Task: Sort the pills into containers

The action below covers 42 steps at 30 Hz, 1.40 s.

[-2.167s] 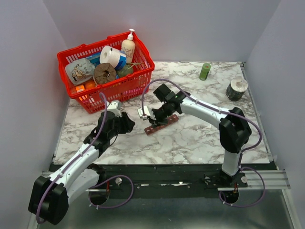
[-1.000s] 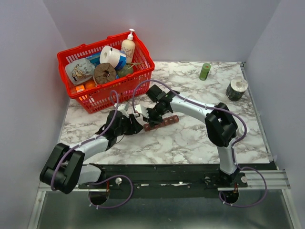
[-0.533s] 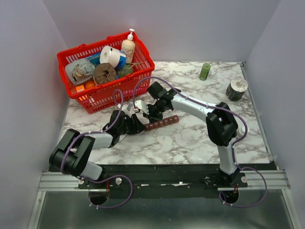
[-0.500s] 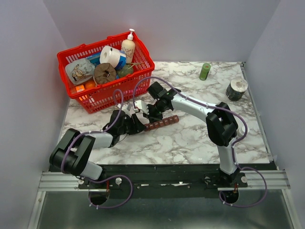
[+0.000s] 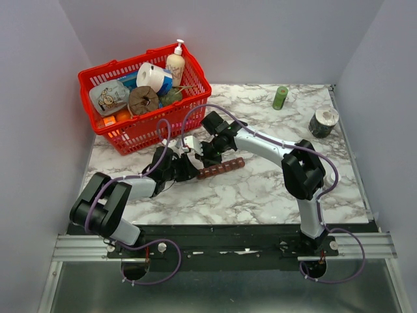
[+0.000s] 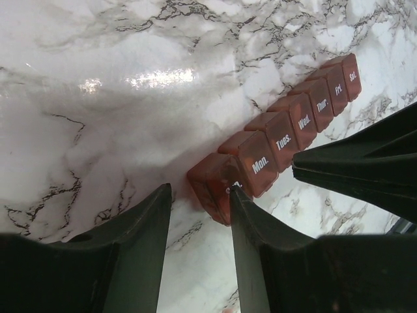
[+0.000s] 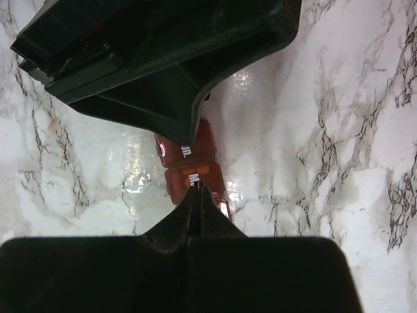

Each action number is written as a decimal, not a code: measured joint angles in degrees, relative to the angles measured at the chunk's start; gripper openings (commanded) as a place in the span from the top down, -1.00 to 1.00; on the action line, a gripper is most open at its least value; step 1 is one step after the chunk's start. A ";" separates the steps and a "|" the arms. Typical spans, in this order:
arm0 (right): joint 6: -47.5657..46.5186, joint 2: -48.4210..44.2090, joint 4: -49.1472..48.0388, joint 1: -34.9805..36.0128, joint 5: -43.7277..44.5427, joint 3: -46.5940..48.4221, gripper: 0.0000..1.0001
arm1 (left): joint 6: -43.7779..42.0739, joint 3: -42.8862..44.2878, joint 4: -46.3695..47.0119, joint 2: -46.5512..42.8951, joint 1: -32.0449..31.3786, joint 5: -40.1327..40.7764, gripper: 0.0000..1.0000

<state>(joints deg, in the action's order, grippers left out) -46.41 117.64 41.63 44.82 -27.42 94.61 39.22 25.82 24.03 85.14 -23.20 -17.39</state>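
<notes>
The containers [image 5: 221, 169] are a red-brown strip of day-labelled compartments lying on the marble table, lids facing up; they also show in the left wrist view [image 6: 281, 130] and the right wrist view [image 7: 189, 153]. My left gripper [image 5: 190, 167] [image 6: 199, 190] is open at the strip's left end. Its right finger [image 6: 247, 222] touches the end compartment, and the left finger stands over bare table. My right gripper [image 5: 207, 158] [image 7: 197, 186] is shut with nothing in it, its tips resting on the "Mon." lid. Orange pills [image 7: 203, 168] show through that lid.
A red mesh basket [image 5: 107, 124] full of goods stands at the back left, close behind the left arm. A slim green bottle [image 5: 280, 98] and a round tin [image 5: 324, 120] sit at the back right. The two grippers are almost touching over the strip's left end.
My left arm has reached forward and right until its gripper meets the strip's left end. The right gripper shifted slightly left along the strip and stayed shut. The strip turned a little.
</notes>
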 measured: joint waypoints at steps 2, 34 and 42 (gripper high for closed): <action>0.13 0.00 0.00 0.00 0.00 0.00 0.99 | -0.24 0.02 -0.07 0.02 0.00 -0.02 0.01; -1.38 -6.75 0.37 -4.37 -3.30 -5.11 -0.16 | -0.44 1.60 -4.33 -6.75 0.26 -0.02 -0.34; 0.57 -21.24 -1.68 -13.57 -7.82 -14.27 -1.00 | -4.17 2.23 -9.92 -23.67 0.26 1.16 -0.97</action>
<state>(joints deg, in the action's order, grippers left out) -45.84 96.40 39.94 31.24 -35.24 80.34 35.05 28.05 14.11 61.47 -22.94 -16.23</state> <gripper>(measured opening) 0.879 0.749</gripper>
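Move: The pill organizer's Sun compartment lies about 1 cm ahead, 2 cm right and 1 cm below the left hand point. Its Wed compartment, mid-row, is roughly 2 cm ahead, 8 cm right and 1 cm below, and the red basket's middle some 20 cm ahead and 14 cm left. From the right hand, the Sun compartment is about 4 cm below, 1 cm back and 1 cm left; Mon is straight below, 1 cm right. The shut right fingertips go about 3 cm straight down onto the organizer's Sun/Mon end and seem to bear on it, while the left fingers stay half open around the Sun end to steady it. Then both leave: the right hand rises past its starting height, swings some 9 cm right along the row and opens wide; the left lifts about 11 cm, tips up some 15 degrees and opens further. ##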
